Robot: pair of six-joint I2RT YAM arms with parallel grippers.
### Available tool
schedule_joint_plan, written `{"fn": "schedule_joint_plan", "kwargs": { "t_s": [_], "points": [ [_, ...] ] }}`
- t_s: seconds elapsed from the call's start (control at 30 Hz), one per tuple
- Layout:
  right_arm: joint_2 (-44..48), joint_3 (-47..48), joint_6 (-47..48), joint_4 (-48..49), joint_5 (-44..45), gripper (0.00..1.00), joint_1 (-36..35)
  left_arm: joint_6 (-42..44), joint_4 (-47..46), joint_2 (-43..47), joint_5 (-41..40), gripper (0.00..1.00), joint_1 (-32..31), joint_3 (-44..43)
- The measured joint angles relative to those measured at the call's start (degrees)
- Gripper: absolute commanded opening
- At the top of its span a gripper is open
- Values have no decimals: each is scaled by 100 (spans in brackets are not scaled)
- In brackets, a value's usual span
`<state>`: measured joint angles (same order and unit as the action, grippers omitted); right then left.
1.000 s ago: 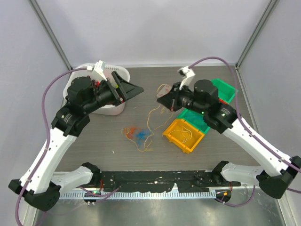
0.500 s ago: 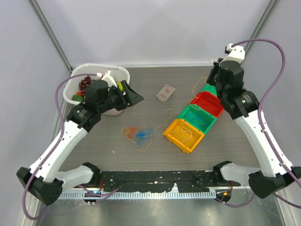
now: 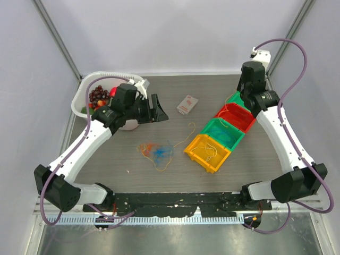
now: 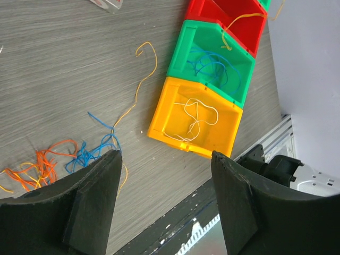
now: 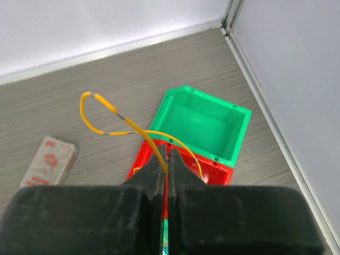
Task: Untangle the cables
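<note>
A loose tangle of cables [image 3: 156,151] lies mid-table, with blue [image 4: 90,151] and orange [image 4: 42,162] strands and one long yellow strand [image 4: 141,79] trailing toward the bins. My left gripper [image 3: 159,110] hovers above and behind the tangle; its jaws stand open and empty [image 4: 166,159]. My right gripper [image 5: 168,156] is shut on a yellow cable [image 5: 111,111], held over the red bin [image 5: 215,172], the cable looping up to the left. A white cable [image 4: 194,114] lies in the yellow bin [image 3: 207,152] and a blue cable [image 4: 212,61] in the near green bin [image 3: 222,133].
The bins form a diagonal row on the right, ending in a far green bin [image 5: 207,125]. A white basket [image 3: 85,98] of fruit stands at the back left. A small packet [image 3: 187,104] lies at the back centre. A black rail [image 3: 175,201] runs along the front edge.
My right arm has swung from the table's middle to the back right, carrying the yellow cable over the red bin. My left arm has reached further toward the centre and its jaws have narrowed slightly.
</note>
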<state>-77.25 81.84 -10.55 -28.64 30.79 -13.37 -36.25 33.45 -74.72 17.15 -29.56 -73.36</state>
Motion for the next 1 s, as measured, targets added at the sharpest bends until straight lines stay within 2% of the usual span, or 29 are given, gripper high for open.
{"fn": "schedule_joint_plan", "kwargs": {
  "t_s": [0.27,0.37,0.73,1.0],
  "points": [
    [-125,861,46,20,118,1,13,334,153,-155,44,72,2,-155],
    [-129,879,87,76,168,1,13,393,170,-155,44,73,2,-162],
    [-645,-664,286,564,341,1,295,669,389,-151,24,74,2,-164],
    [-1456,-887,37,-116,-361,1,422,822,483,-76,-61,75,4,-164]
  ]
}}
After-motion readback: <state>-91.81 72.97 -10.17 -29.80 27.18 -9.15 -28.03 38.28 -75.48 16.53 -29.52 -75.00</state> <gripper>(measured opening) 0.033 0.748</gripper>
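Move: The yellow cable is already pinched in the right hand, and the red bin it is being taken to has its middle about 6 cm ahead, 2 cm to the right and some 29 cm below. At much the same depth, the far green bin is roughly 16 cm ahead and 10 cm right, the near green bin about 5 cm back and 6 cm left. From the left hand, the red bin is about 18 cm ahead, 40 cm right and 23 cm below. The yellow cable stays pinched in the right hand's shut fingers, first lifted some 6 cm and then brought down fast towards the red bin, ending about 17 cm lower than it began. On the way down the wrist tips the fingers some 25 degrees further downward. ##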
